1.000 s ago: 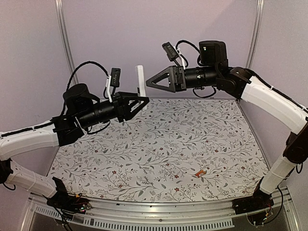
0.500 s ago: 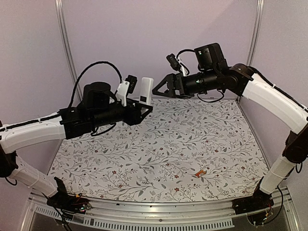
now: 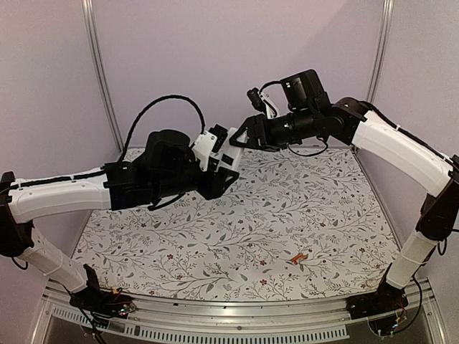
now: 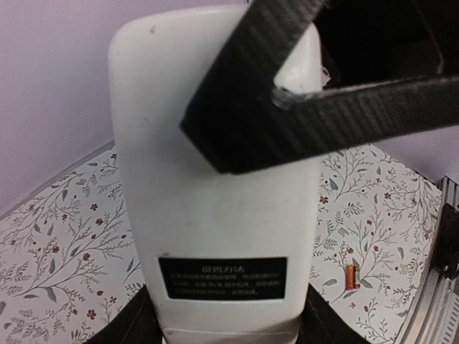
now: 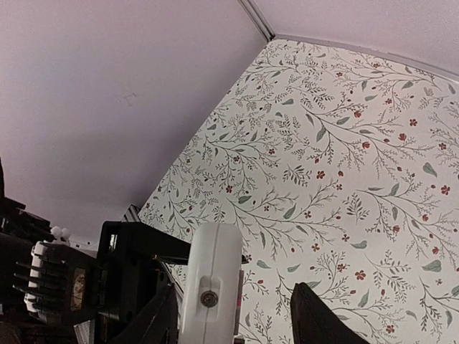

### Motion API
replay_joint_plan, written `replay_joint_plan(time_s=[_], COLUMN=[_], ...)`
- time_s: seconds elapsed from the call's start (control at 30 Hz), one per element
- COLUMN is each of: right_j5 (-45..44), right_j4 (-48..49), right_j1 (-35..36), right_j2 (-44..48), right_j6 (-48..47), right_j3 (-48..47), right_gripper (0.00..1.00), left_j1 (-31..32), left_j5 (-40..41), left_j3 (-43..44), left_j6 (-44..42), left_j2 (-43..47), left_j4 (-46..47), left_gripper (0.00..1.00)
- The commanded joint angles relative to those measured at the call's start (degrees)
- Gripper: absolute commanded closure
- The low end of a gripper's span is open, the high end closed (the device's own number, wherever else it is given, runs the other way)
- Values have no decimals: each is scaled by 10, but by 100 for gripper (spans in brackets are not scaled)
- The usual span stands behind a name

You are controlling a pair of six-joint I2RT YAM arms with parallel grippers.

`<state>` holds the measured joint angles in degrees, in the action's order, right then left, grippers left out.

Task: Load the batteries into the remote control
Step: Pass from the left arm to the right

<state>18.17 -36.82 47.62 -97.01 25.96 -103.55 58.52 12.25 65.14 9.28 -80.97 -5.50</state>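
The remote control is a slim white handset, held upright in the air with its plain back and black label facing the left wrist camera. My left gripper is shut on its lower end. My right gripper straddles its upper end, and one black finger lies across the back. In the right wrist view the remote control stands between the jaws of my right gripper, close to one finger with a gap to the other. The batteries lie as small orange cylinders on the mat, also in the left wrist view.
A floral mat covers the table below both raised arms. Purple walls close the back and sides, with metal posts in the corners. An aluminium rail runs along the near edge.
My left arm has swung right and turned the remote. My right gripper has come down and left over the remote's top end, and its jaws have narrowed.
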Motion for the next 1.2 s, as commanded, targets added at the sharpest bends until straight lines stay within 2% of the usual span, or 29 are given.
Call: replay_joint_plan(time_s=[0.0, 0.47, 0.73, 0.83, 0.9, 1.0, 1.17], right_j5=[4, 69, 97, 113, 118, 134, 147], right_j4=[6, -9, -20, -8, 17, 72, 191], right_j1=[1, -10, -18, -24, -33, -53, -88], right_j2=[-9, -1, 4, 8, 19, 46, 101], right_j6=[14, 35, 35, 37, 41, 56, 85], right_j3=[-3, 40, 47, 55, 71, 119, 210], right_gripper=[50, 69, 89, 98, 100, 100, 100], left_j1=[17, 40, 40, 40, 39, 34, -1], left_j5=[12, 67, 86, 97, 110, 88, -19], left_j3=[-2, -1, -5, 0, 6, 8, -38], left_j6=[-45, -180, -222, -223, -211, -180, -102], left_j2=[-1, 2, 3, 1, 2, 19, 77], left_j4=[8, -17, -29, -40, -51, -65, -35], left_gripper=[57, 56, 55, 43, 22, 1, 0])
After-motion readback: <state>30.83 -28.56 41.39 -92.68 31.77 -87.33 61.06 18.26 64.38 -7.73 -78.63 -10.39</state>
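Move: The remote control stands tilted between the grippers. Its lower end is already in the left fingers, and its middle is about 4 cm above the left hand, 2 cm to its right and 1 cm ahead. From the open right hand that middle is roughly 3 cm below, 2 cm left and 1 cm back. The batteries on the table lie some 18 cm right of the right hand, 10 cm back and 33 cm below. The remote, still gripped by its battery end in the left fingers, is pinched across its thickness near the other end as the right fingers close, the right hand sinking about 2.5 cm and easing slightly back. The left hand stays nearly in place, tilting some 20 degrees, then spreads its fingers and lets go. The right hand draws the remote down and to the right, another 3 cm each way. ##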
